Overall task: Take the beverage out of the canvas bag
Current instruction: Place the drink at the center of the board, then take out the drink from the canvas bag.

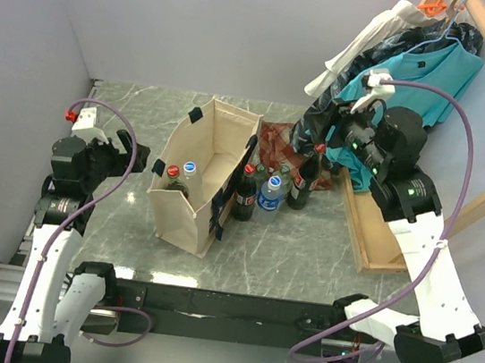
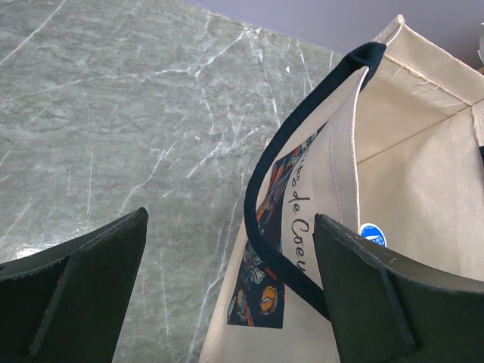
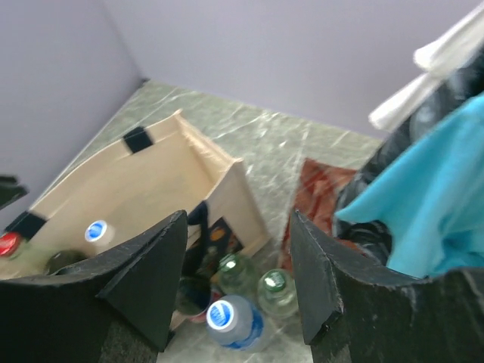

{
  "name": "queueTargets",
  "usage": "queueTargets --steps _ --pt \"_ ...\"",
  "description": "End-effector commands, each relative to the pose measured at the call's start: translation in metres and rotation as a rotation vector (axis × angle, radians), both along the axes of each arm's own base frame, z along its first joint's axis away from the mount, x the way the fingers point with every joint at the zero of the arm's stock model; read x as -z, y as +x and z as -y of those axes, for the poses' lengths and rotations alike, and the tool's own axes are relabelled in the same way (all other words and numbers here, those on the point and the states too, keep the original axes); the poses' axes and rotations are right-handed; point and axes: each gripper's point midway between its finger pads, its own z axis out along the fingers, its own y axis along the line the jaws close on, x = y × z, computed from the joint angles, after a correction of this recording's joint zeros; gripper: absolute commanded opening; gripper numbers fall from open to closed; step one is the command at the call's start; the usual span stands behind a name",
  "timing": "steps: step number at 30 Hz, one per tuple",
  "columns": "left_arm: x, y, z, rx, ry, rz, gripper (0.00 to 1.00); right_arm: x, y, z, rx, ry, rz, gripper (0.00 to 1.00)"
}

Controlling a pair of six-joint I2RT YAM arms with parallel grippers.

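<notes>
The beige canvas bag (image 1: 198,175) stands open on the marble table, its navy handle (image 2: 265,197) hanging down the printed side. Inside it are a red-capped bottle (image 1: 172,173) and a blue-capped bottle (image 1: 189,168), the latter also seen in the wrist views (image 2: 372,233) (image 3: 96,231). My left gripper (image 1: 133,159) (image 2: 231,249) is wide open at the bag's left wall, holding nothing. My right gripper (image 1: 333,131) (image 3: 238,280) hangs open and empty above a tall dark cola bottle (image 1: 304,183) standing to the right of the bag.
Several more bottles stand outside the bag: a cola bottle (image 1: 245,198), a water bottle (image 1: 270,193) (image 3: 221,316) and clear ones (image 3: 274,282). A red plaid cloth (image 3: 321,185) lies behind them. Clothes (image 1: 412,70) hang at the right above a wooden frame (image 1: 370,240).
</notes>
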Motion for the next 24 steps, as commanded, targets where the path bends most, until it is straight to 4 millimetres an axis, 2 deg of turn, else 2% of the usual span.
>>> queueTargets --steps 1,5,9,10,14,24 --pt "-0.010 -0.001 -0.001 0.001 0.011 0.035 0.96 0.002 -0.016 -0.022 -0.129 -0.016 -0.057 0.64" --pt "-0.011 -0.002 -0.002 -0.002 0.012 0.040 0.96 0.004 -0.023 -0.038 -0.206 -0.048 -0.073 0.64" --pt "-0.010 -0.002 -0.001 0.001 0.011 0.035 0.96 0.014 -0.026 -0.057 -0.225 -0.133 -0.080 0.65" --pt "-0.010 -0.002 -0.001 0.001 0.011 0.035 0.96 0.017 -0.033 -0.070 -0.255 -0.156 -0.079 0.65" --pt "-0.010 -0.001 -0.001 0.001 0.011 0.035 0.96 0.030 -0.028 -0.088 -0.228 -0.248 -0.082 0.66" --pt "-0.009 -0.001 -0.001 0.001 0.011 0.032 0.96 0.019 -0.045 -0.138 -0.345 -0.216 -0.049 0.65"
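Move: About 29 cm to the right hand's left, 4 cm back and 20 cm lower, the blue-capped bottle stands in the canvas bag, with the red-capped bottle some 4 cm farther left and 4 cm nearer the base. Outside, at about the same depth below, a Coke stands 15 cm left and 3 cm back, a water bottle 9 cm left and 2 cm back, and the placed Coke 4 cm ahead and 3 cm right. From the left hand, the blue-capped bottle is about 15 cm right, 4 cm ahead and 4 cm down. Swinging away from the placed Coke towards the bag, the empty right hand travels about 12 cm left while sinking some 6 cm and easing back a little. On the way it turns roughly 20 degrees counter-clockwise, rolls its left side down and dips the fingertips slightly. The fingers stay about two-thirds open, touching no bottle. ##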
